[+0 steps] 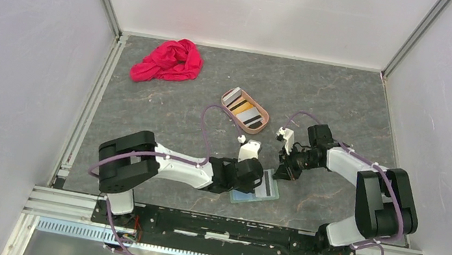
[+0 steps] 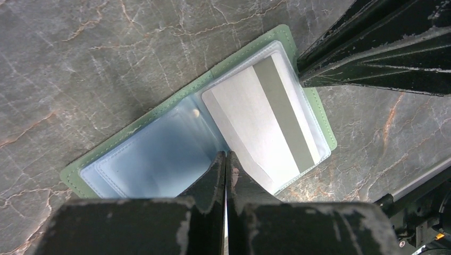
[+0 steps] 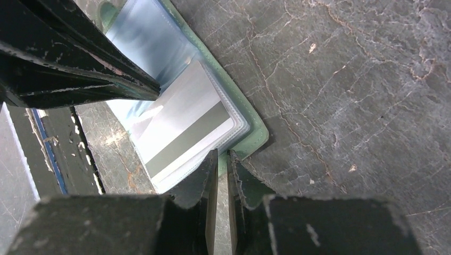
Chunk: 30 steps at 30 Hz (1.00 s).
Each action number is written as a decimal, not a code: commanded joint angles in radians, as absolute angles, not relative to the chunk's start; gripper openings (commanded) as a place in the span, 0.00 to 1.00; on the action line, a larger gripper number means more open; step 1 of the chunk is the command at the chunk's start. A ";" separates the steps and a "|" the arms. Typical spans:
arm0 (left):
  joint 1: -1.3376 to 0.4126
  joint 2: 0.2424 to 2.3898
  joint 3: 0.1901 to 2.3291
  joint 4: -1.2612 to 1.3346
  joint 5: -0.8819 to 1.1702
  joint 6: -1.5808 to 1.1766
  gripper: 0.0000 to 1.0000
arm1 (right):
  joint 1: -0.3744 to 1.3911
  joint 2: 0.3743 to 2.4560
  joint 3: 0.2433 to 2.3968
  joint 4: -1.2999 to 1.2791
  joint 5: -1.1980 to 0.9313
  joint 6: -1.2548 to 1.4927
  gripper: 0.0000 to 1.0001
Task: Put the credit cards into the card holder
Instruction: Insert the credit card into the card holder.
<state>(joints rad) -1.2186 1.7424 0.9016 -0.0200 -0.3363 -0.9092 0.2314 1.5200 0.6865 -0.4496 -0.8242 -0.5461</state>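
Observation:
The card holder [image 1: 255, 189] lies open near the table's front, green rim [image 3: 256, 134] around light blue pockets [image 2: 149, 159]. A white credit card with a grey stripe [image 2: 260, 122] [image 3: 181, 127] sits in its right clear pocket. My left gripper [image 1: 251, 183] [image 2: 226, 154] is shut with nothing between its fingers, its tips at the holder's middle fold. My right gripper [image 1: 284, 173] [image 3: 223, 153] stands at the holder's outer right edge, jaws closed to a thin slit on the green rim. More credit cards [image 1: 244, 107], orange, grey and white, lie further back.
The spare cards rest in a pinkish-tan oval tray [image 1: 266, 117] behind the grippers. A red cloth [image 1: 168, 61] is bunched at the back left. White walls and metal rails enclose the grey marbled table [image 1: 351, 107].

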 commanded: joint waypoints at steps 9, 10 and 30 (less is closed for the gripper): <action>-1.214 1.733 0.889 0.108 -0.279 -0.887 0.02 | 0.248 1.536 0.698 -0.431 -0.827 -0.540 0.17; -1.211 1.727 0.877 0.126 -0.274 -0.892 0.02 | 0.248 1.535 0.698 -0.431 -0.832 -0.541 0.17; -1.186 1.130 0.418 0.351 -0.397 -0.879 0.71 | 0.098 1.409 0.686 -0.488 -0.980 -0.614 0.52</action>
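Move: The credit card lies in the holder's right pocket, its middle about 3 cm right, 1 cm ahead and 1 cm below the left fingertips, which are at its left edge. The holder's empty left pocket is centred some 3 cm left and 2 cm back of them; the card tray is about 24 cm ahead and 7 cm left. From the right hand the card is roughly 4 cm left, 3 cm back and 1 cm below. Left hand nudges rightward at the card, then lifts 10 cm and leftward, opening; right hand rises 4 cm, opening. ##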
